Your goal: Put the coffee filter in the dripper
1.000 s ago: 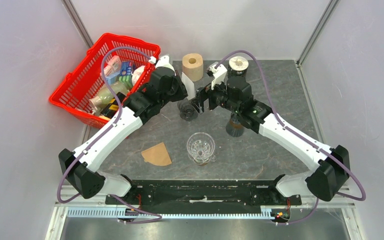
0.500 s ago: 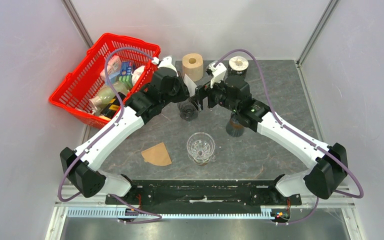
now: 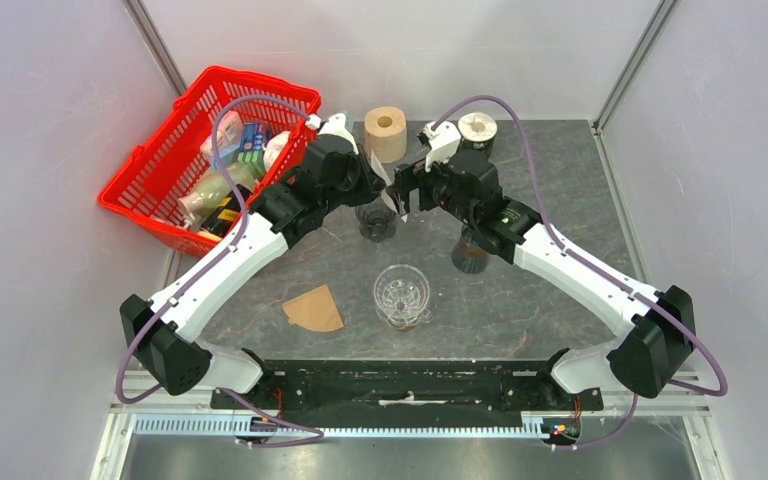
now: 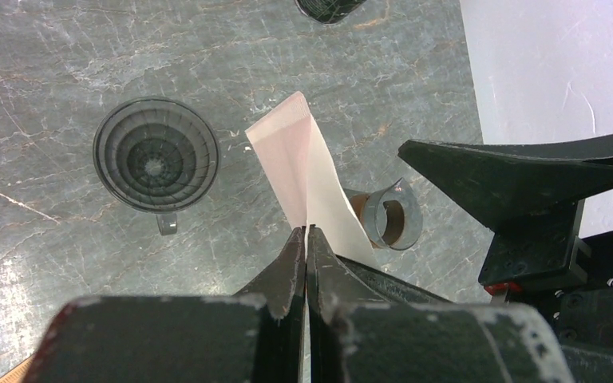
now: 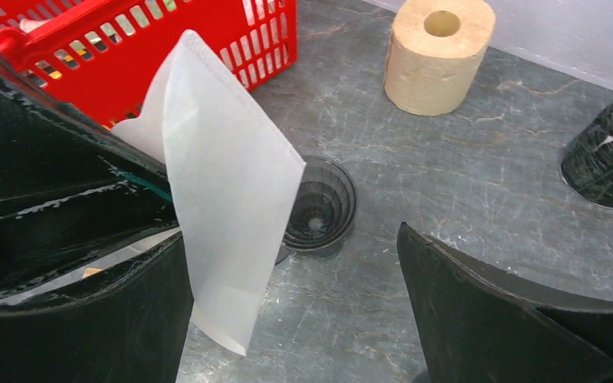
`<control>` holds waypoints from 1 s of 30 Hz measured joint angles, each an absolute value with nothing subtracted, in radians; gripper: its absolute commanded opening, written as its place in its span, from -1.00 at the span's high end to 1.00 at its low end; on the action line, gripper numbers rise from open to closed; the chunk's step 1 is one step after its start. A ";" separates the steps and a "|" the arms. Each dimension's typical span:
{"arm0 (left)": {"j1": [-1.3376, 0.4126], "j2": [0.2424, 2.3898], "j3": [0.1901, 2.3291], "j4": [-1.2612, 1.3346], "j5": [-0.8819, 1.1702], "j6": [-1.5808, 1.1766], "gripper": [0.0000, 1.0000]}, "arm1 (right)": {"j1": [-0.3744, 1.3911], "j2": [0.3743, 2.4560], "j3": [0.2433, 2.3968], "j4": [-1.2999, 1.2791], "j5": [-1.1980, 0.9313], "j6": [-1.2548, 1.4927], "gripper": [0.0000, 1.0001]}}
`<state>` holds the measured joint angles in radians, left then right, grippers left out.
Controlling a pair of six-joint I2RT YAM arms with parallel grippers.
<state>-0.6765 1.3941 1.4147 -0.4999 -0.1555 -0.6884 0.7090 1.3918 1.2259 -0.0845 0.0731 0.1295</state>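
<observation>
My left gripper (image 4: 306, 231) is shut on a white paper coffee filter (image 4: 303, 171) and holds it in the air, hanging flat. The dark smoked dripper (image 3: 375, 220) stands upright on the table just below and in front of both grippers; it shows in the left wrist view (image 4: 156, 155) and in the right wrist view (image 5: 319, 209). My right gripper (image 5: 291, 233) is open, facing the left one. The filter (image 5: 223, 199) hangs between its jaws, close to its left finger (image 5: 140, 319).
A brown paper filter (image 3: 313, 308) lies flat near the front left. A glass server (image 3: 402, 295) stands in front of the dripper. A brown cup (image 3: 470, 250) is under the right arm. A paper roll (image 3: 385, 133), a black can (image 3: 477, 130) and a red basket (image 3: 160, 170) stand at the back.
The right gripper has shifted a little toward the back of the table. The right gripper has closed in on the held filter, which now hangs between its open jaws.
</observation>
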 measured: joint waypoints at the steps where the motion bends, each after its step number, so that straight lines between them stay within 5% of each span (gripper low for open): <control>1: -0.677 1.394 1.415 -0.500 -0.155 -0.688 0.95 | 0.710 1.392 1.226 -0.088 0.088 0.130 -0.92; 15: -0.685 1.394 1.415 -0.500 -0.151 -0.688 0.96 | 0.717 1.439 1.283 -0.103 0.166 0.130 -0.41; 25: -0.691 1.394 1.419 -0.501 -0.171 -0.688 0.96 | 0.752 1.501 1.308 -0.153 0.211 0.119 -0.23; 30: -0.693 1.395 1.431 -0.500 -0.175 -0.688 0.96 | 0.752 1.522 1.312 -0.156 0.201 0.123 0.04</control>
<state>-0.6930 1.3952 1.4315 -0.4999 -0.1749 -0.6880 0.7525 1.5215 1.3125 -0.1558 0.2012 0.1226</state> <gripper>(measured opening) 0.030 0.531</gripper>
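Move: The left hand still pinches the coffee filter, whose middle is about 3 cm ahead and 1 cm right of it; the clear dripper sits some 15 cm back, 3 cm right and 12 cm lower. From the open right hand the filter's middle is about 2 cm ahead, 3 cm left and 1 cm lower; the dark dripper lies some 4 cm ahead, 7 cm left and 15 cm below, the carafe 3 cm back and 15 cm right. Right hand eases forward, then sinks about 3 cm beside the filter, fingers closing to half open; left keeps its pinch. ##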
